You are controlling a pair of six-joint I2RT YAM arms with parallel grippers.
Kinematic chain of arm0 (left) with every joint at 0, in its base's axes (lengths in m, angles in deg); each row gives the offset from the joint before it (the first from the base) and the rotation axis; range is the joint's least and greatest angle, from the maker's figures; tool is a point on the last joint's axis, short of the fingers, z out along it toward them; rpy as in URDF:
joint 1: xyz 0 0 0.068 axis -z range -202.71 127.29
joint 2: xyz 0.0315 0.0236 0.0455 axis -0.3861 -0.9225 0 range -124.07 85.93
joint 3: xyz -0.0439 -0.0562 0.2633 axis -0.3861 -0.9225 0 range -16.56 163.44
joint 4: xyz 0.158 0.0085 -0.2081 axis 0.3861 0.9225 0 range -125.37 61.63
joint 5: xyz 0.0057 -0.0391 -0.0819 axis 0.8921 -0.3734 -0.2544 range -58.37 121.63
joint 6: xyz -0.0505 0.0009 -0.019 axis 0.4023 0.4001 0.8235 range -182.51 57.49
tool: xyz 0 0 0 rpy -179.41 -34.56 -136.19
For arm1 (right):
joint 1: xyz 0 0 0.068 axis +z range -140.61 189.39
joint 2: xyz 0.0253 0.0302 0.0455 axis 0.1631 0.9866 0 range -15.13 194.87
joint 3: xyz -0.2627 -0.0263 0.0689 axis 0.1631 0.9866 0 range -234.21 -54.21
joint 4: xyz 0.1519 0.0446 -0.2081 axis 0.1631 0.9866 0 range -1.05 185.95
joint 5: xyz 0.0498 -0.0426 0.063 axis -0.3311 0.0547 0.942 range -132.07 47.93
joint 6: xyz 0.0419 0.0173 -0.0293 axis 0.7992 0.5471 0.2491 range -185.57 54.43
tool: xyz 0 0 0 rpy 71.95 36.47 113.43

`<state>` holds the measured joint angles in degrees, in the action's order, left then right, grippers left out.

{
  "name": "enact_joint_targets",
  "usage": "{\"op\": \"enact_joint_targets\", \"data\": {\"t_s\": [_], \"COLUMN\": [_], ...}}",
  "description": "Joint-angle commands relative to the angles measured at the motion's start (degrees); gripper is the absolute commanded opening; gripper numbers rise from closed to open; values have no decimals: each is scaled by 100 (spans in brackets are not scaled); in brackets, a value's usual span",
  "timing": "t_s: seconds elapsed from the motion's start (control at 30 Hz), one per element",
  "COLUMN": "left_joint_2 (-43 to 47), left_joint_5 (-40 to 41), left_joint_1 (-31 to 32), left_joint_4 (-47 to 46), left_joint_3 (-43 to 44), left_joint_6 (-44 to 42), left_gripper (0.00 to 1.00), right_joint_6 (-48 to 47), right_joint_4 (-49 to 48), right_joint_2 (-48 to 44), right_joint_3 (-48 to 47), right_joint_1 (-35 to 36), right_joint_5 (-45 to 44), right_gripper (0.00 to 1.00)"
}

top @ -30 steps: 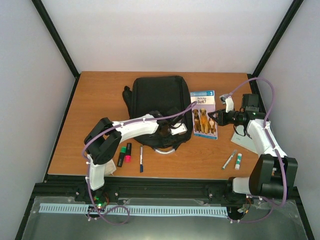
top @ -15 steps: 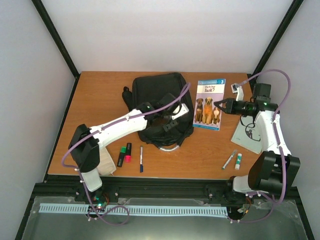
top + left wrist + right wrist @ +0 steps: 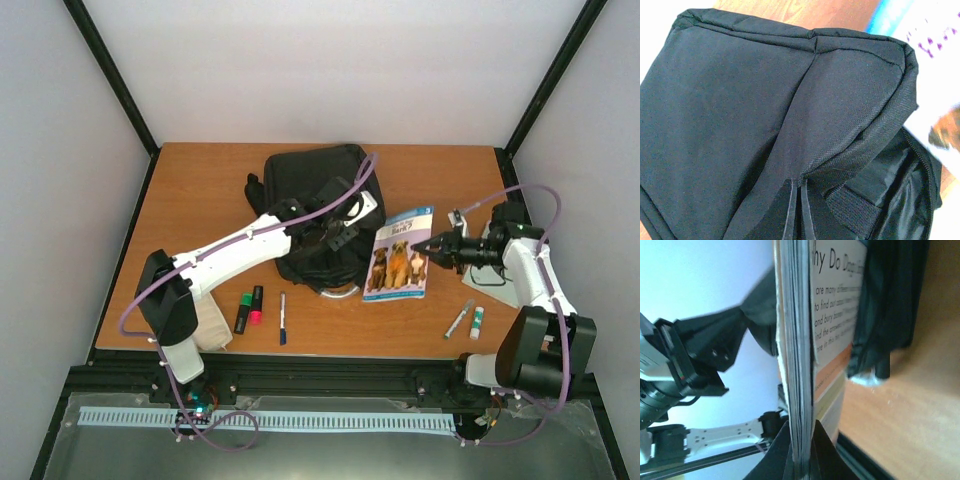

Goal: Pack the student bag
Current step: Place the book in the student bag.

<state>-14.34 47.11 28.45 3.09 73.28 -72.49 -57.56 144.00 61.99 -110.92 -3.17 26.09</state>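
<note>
The student bag (image 3: 305, 185) is a black backpack lying at the table's back middle. My left gripper (image 3: 333, 236) is shut on a fold of its fabric beside the open mouth. In the left wrist view the closed fingers (image 3: 790, 212) pinch the cloth of the bag (image 3: 730, 110), and the dark opening (image 3: 905, 195) gapes at lower right. My right gripper (image 3: 432, 250) is shut on the edge of a dog-cover book (image 3: 398, 266), held tilted just right of the bag. The right wrist view has the book's page edge (image 3: 795, 340) clamped between the jaws, with the bag (image 3: 885, 300) beyond.
Near the front edge lie a green highlighter (image 3: 243, 312), a pink one (image 3: 257, 305) and a pen (image 3: 283, 318). A marker (image 3: 459, 318) and a glue stick (image 3: 477, 321) lie front right. A white sheet (image 3: 503, 287) sits under the right arm. A pale pouch (image 3: 214, 328) is by the left base.
The left gripper closed on the bag's fabric and pulled it up. The right gripper lifted the book off the table, then swung it down and left toward the bag.
</note>
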Motion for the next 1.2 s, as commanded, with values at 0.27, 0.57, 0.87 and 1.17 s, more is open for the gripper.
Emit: {"op": "enact_joint_targets", "data": {"t_s": [0.27,0.57,0.87,1.17], "left_joint_2": [-116,158,442,556], "left_joint_5": [-41,-143,-100,-5], "left_joint_1": [-63,-62,-62,-80], "left_joint_4": [-568,-581,-609,-643], "left_joint_3": [426,417,467,546], "left_joint_6": [326,376,478,512], "left_gripper": [1,1,1,1], "right_joint_6": [866,866,672,348], "right_joint_4": [85,-667,-608,-765], "right_joint_2": [-780,59,1146,1628], "right_joint_3": [1273,538,-585,-621], "right_joint_1": [982,1737,2038,2344], "right_joint_5": [588,429,560,178], "right_gripper": [3,3,3,3]}}
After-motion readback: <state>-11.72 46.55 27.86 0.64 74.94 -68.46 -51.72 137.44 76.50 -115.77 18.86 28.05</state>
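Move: My right hand holds the book by its right edge. The bag's mouth, under the black flap, lies about 17 cm to its left, 2 cm ahead and 9 cm lower; the silver handle is some 18 cm left, 3 cm back and 18 cm below, and the thin pen 11 cm right, 9 cm back, 19 cm below. My left hand pinches the raised flap, the mouth some 4 cm back from it, straight in line sideways, and 9 cm down. I swing the book round with my right hand: back about 8 cm while going left, then forward again nearly as far and still left, about 10 cm leftward and 3 cm down in all, turning some 20 degrees counter-clockwise so its top goes in under the flap. My left hand keeps its pinch and at the end lifts the flap about 4 cm. ##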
